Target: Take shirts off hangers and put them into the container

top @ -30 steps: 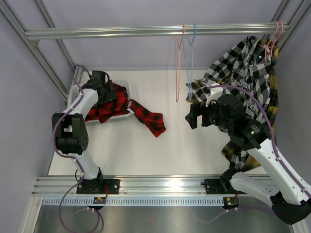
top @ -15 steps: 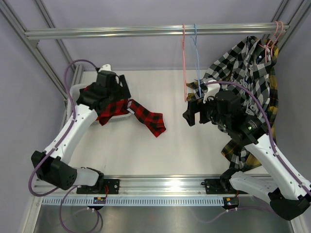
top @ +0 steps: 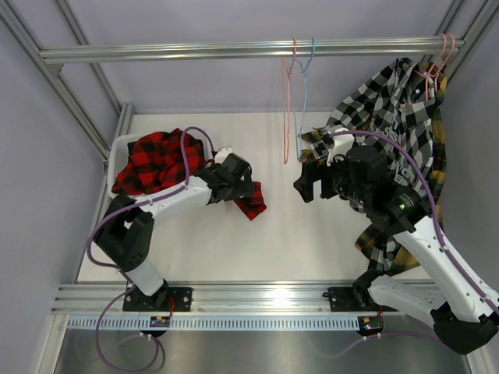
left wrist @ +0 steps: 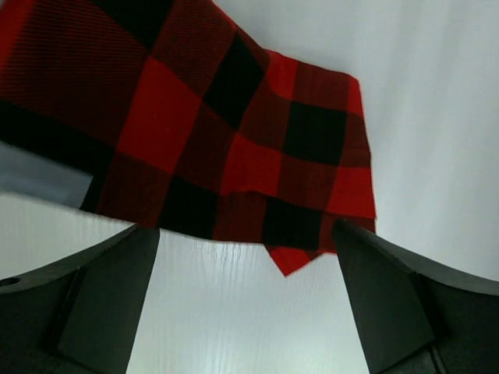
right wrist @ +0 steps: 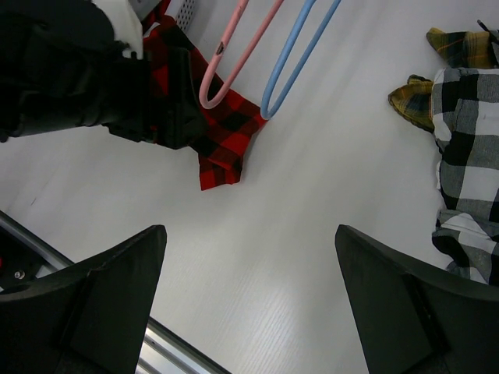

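A red-and-black plaid shirt (top: pixel 156 160) lies heaped in the white container (top: pixel 115 156) at the left. One sleeve (top: pixel 251 204) trails out onto the table. My left gripper (top: pixel 246 187) hovers open right over that sleeve (left wrist: pixel 234 148), holding nothing. Its fingers (left wrist: pixel 109 296) show at the sleeve's edge. My right gripper (top: pixel 306 184) stands open and empty in mid-table, below two bare hangers, one pink (top: pixel 286 117) and one blue (top: pixel 306 101). A black-and-white check shirt (top: pixel 394 117) hangs at the right over a yellow-and-dark plaid one (top: pixel 440 152).
A metal rail (top: pixel 195 52) spans the back and carries the hangers. A pink hanger hook (top: pixel 443 48) holds the shirts at its right end. The hanging cloth drapes behind my right arm down to the table. Frame posts stand at both sides.
My left arm swung right from over the container and came down over the trailing sleeve, its jaws opening fully. The bare hangers swayed. The right arm hardly moved.
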Motion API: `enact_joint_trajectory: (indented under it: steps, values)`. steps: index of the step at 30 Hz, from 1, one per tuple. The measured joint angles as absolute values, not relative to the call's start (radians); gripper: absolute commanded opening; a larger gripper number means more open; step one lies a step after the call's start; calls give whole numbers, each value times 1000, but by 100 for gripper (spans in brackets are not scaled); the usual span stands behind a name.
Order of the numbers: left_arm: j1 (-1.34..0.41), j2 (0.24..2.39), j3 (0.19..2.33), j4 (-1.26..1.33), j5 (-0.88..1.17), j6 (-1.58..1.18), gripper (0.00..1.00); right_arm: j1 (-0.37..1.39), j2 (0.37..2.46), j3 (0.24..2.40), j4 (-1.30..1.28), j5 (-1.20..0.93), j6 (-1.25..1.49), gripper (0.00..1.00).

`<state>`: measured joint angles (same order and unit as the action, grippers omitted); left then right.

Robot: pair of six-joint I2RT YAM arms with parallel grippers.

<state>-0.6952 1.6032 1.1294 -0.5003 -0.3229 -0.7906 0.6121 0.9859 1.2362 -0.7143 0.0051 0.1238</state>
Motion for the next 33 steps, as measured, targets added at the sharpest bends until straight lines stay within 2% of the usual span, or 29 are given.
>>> enact_joint_trajectory:
  steps: [3,7,8,10,11,13,23,28,33]
  values:
    - [-694,1699,1129,-449,-339,-814,94,612,970,1235,-714,5,125,99]
    - [-694,1785,1131,-410,-354,-836,73,612,934,1220,-711,5,128,99]
    - [-694,1797,1131,-406,-356,-838,53,612,928,1216,-710,5,128,99]
    - [-694,1803,1131,-402,-365,-843,31,612,919,1209,-710,5,129,100]
    - [-694,1802,1134,-405,-376,-837,12,612,916,1205,-711,5,130,99]
    - [-694,1794,1143,-417,-398,-833,0,612,913,1200,-711,5,131,99]
    - [-631,1475,1217,-626,-578,-684,0,612,908,1196,-712,-11,136,99]
    - [-471,1327,1284,-673,-680,-546,0,612,920,1200,-712,-26,138,99]
    - [-290,1305,1313,-648,-722,-412,0,612,925,1205,-711,-46,139,99]
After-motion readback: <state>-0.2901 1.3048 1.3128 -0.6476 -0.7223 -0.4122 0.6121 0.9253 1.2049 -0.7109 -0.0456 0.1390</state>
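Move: Below the open left hand, about 7 cm down and some 2 cm ahead, lies the red-black shirt's loose sleeve, flat on the table. The container, holding the rest of that shirt, is centred roughly 20 cm to this hand's left and 11 cm farther out, some 5 cm lower than the hand. From the right hand the sleeve is about 9 cm ahead, 12 cm to the left and 28 cm below. Dipping about 6 cm, the left hand shuts its wide-open fingers and pinches the sleeve. It then lifts the sleeve steeply and sweeps some 23 cm left to the container's near side, ending well above the start, while the fingers tilt up and the wrist swings around 25 degrees counter-clockwise, keeping the pinch. ##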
